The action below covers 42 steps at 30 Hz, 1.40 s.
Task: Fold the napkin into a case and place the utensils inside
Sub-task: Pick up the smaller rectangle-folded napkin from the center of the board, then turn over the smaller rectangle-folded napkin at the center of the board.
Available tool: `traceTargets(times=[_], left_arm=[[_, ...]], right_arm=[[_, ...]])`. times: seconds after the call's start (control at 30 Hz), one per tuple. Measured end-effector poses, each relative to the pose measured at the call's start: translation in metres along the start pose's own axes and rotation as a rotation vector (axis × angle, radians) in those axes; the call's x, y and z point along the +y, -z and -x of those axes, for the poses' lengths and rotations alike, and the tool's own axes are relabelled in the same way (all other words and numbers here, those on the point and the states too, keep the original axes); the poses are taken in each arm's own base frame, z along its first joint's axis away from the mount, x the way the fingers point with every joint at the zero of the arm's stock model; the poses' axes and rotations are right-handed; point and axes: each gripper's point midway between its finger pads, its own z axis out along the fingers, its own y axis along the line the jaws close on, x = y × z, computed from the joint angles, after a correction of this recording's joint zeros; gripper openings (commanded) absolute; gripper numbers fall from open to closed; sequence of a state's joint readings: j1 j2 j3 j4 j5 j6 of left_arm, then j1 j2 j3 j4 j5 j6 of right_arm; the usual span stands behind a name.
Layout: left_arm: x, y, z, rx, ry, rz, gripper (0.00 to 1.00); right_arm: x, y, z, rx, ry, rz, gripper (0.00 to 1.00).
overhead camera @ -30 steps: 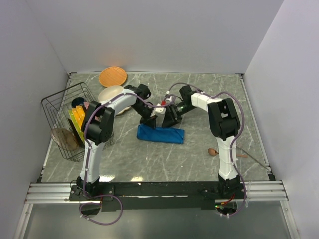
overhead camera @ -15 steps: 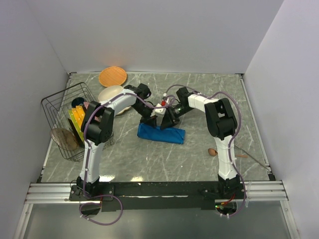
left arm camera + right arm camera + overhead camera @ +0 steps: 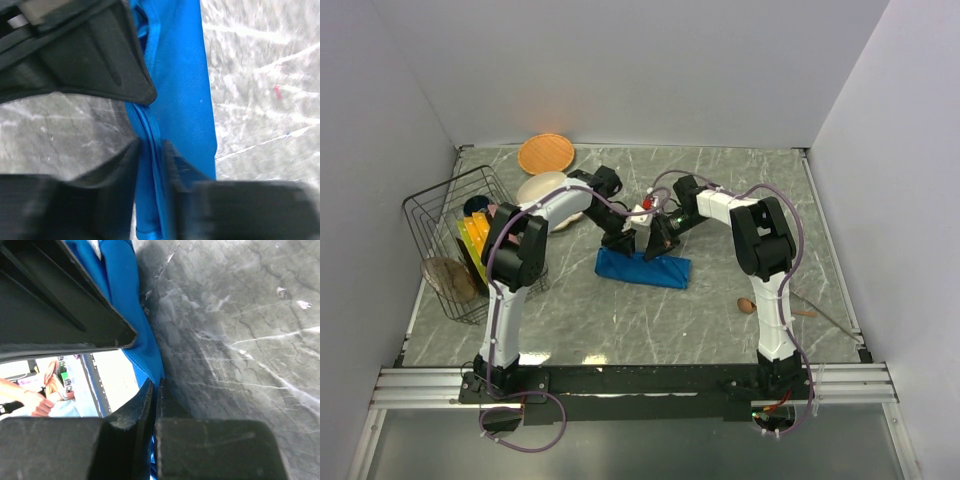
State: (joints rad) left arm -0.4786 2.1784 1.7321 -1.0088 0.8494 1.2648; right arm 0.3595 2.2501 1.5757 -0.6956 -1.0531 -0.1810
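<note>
The napkin [image 3: 642,268] lies as a narrow folded blue strip in the middle of the table. Both grippers meet at its far edge. In the right wrist view my right gripper [image 3: 156,385] is shut, pinching the edge of the blue cloth [image 3: 125,295] at its tips; from above it [image 3: 655,244] sits over the strip's far side. My left gripper [image 3: 150,150] has its fingers a little apart, a fold of the napkin [image 3: 180,90] running loosely between them; from above it [image 3: 624,240] is just left of the right one. A wooden spoon [image 3: 748,305] lies near the right arm.
A wire basket [image 3: 432,215] holding coloured plates stands at the left edge. An orange plate [image 3: 545,153] and a white dish [image 3: 540,187] lie at the back left. Walls close in the table on three sides.
The right gripper has shifted slightly left and closed on the napkin's edge. The left gripper's jaws have parted a little around the fold.
</note>
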Motion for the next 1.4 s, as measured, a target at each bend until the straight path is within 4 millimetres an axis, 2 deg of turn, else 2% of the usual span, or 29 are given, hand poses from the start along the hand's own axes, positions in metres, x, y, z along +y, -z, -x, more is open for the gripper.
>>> traceTargets(times=[0.03, 0.17, 0.3, 0.47, 0.6, 0.73, 0.83, 0.93, 1.0, 1.07, 1.17, 1.2, 1.27, 1.3, 1.4], left_arm=[[0.001, 0.002, 0.001, -0.006, 0.003, 0.006, 0.48], [0.009, 0.026, 0.013, -0.063, 0.081, 0.073, 0.57], [0.025, 0.084, 0.036, -0.163, 0.188, 0.224, 0.61], [0.042, 0.173, 0.059, -0.305, 0.306, 0.472, 0.62], [0.044, 0.211, 0.057, -0.387, 0.424, 0.571, 0.61], [0.047, 0.218, 0.036, -0.427, 0.565, 0.603, 0.61], [0.046, 0.215, 0.024, -0.435, 0.651, 0.609, 0.61], [0.048, 0.212, 0.019, -0.439, 0.694, 0.618, 0.61], [0.048, 0.209, 0.015, -0.440, 0.720, 0.620, 0.61], [0.047, 0.206, 0.011, -0.440, 0.748, 0.623, 0.61], [0.047, 0.203, 0.005, -0.440, 0.786, 0.629, 0.61], [0.048, 0.202, 0.004, -0.440, 0.793, 0.634, 0.62], [0.049, 0.201, 0.001, -0.441, 0.810, 0.640, 0.62], [0.048, 0.200, 0.000, -0.438, 0.817, 0.641, 0.62], [0.048, 0.199, -0.003, -0.432, 0.828, 0.644, 0.59]], right_arm=[[-0.001, 0.000, 0.000, 0.000, 0.000, -0.005, 0.00], [-0.002, 0.008, 0.003, -0.008, 0.016, -0.046, 0.00], [0.001, 0.028, 0.012, -0.031, 0.092, -0.130, 0.00], [0.011, 0.058, 0.044, -0.092, 0.273, -0.271, 0.00], [0.012, 0.081, 0.067, -0.148, 0.427, -0.411, 0.00], [0.001, 0.096, 0.075, -0.179, 0.587, -0.574, 0.00], [-0.016, 0.090, 0.070, -0.160, 0.672, -0.677, 0.00], [-0.028, 0.068, 0.055, -0.110, 0.759, -0.747, 0.00], [-0.034, 0.055, 0.039, -0.068, 0.816, -0.788, 0.00], [-0.033, 0.043, 0.023, -0.031, 0.879, -0.815, 0.00], [-0.027, 0.034, 0.014, -0.016, 0.961, -0.858, 0.01], [-0.025, 0.032, 0.012, -0.020, 0.991, -0.875, 0.18], [-0.020, 0.028, 0.009, -0.022, 1.036, -0.901, 0.37], [-0.019, 0.027, 0.008, -0.021, 1.045, -0.908, 0.51], [-0.015, 0.021, 0.005, -0.012, 1.067, -0.917, 0.65]])
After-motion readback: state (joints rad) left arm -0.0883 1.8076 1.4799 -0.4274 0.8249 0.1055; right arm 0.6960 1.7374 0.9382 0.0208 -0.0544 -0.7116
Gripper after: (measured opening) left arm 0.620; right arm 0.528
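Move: The napkin's middle lies about 4 cm back and 3 cm to the left of the right hand, a little below it; the right fingers are already shut on its far edge. From the left hand, also at that edge, the middle is some 5 cm back, 4 cm right and 3 cm lower. The divided plate is roughly 12 cm ahead and 17 cm left of the left hand, the round trivet about 23 cm ahead and 19 cm left. Keeping its pinch on the napkin's far edge, the right hand lifts it forward and up about 8 cm, then sinks to near its starting height, draws back some 7 cm, turns roughly 80 degrees to point forward-left and down, and opens. The left fingers open wider and come free; that hand rises steeply, swings forward and left towards the plate, then sinks about 5 cm, turning counter-clockwise. ##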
